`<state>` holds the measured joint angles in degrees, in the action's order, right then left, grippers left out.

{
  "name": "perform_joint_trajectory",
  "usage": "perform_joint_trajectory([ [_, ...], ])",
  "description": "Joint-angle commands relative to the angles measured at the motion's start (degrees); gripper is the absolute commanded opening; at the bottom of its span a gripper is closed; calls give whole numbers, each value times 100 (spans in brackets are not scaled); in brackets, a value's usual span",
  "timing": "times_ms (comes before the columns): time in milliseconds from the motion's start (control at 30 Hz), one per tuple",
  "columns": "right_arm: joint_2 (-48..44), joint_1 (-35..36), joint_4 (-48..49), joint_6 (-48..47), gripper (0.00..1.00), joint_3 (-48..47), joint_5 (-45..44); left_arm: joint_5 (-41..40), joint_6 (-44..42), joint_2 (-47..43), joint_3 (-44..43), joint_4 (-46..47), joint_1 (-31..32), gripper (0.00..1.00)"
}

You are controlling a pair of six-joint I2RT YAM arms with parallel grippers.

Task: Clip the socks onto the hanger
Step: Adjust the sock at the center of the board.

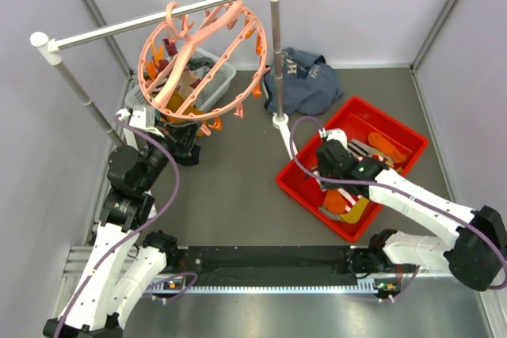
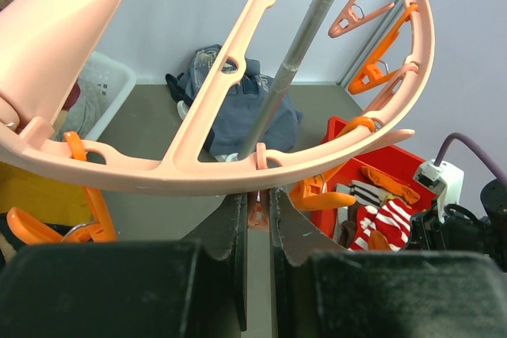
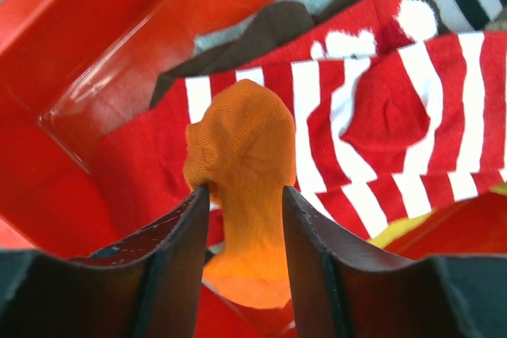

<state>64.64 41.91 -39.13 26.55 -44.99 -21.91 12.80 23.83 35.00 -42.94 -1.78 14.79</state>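
The salmon-pink ring hanger (image 1: 184, 59) hangs from the rail at the back left, with orange clip pegs round its rim. In the left wrist view its rim (image 2: 158, 176) runs just above my left gripper (image 2: 257, 205), which is shut on a small clip peg (image 2: 258, 215) under the rim. My left gripper also shows in the top view (image 1: 184, 137). My right gripper (image 3: 242, 195) is down in the red bin (image 1: 366, 112), open around a plain orange sock (image 3: 242, 140). Under it lie red-and-white striped socks (image 3: 380, 116), with dark ones beside them.
The white-and-grey rail stand (image 1: 158, 20) has a post (image 1: 275, 53) beside the hanger. A navy garment (image 1: 305, 81) lies behind the bin. A white basket (image 1: 218, 77) stands under the hanger. Walls close in both sides.
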Motion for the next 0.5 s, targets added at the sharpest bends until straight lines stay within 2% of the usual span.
perform_joint_trajectory([
  [0,31,-113,652,-176,43,87,143,47,-63,-2,49,-103,24,6],
  [100,127,-183,740,-229,43,105,214,47,-63,-2,49,-103,24,6],
  [200,207,-227,758,-255,37,140,240,39,-72,-2,49,-103,24,5],
  [433,128,-254,688,-220,1,263,302,65,-63,-11,49,-112,24,6],
  [467,102,-254,670,-220,0,254,293,65,-63,-11,49,-103,24,6],
])
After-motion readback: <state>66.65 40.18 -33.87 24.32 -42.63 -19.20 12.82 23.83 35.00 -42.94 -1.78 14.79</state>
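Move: The right hand hangs just over the orange sock in the red tray: its middle is about 1 cm ahead, level left-right, some 3 cm below. The striped sock lies under it, its middle about 4 cm ahead and 5 cm to the right; the yellow sock is roughly 7 cm right and 2 cm back, both about 4 cm below. From the left hand at the hanger rim, the orange sock is about 30 cm right, 3 cm back and 28 cm below. Easing about 1 cm forward and a little left over the orange sock with its fingers still open, the right hand then sinks onto it, some 1.5 cm lower in all, while the fingers close almost fully, pinching cloth at the sock's middle. The wrist keeps its slant, pointing down and forward. The left hand stays put, still closed at the hanger's near rim. ##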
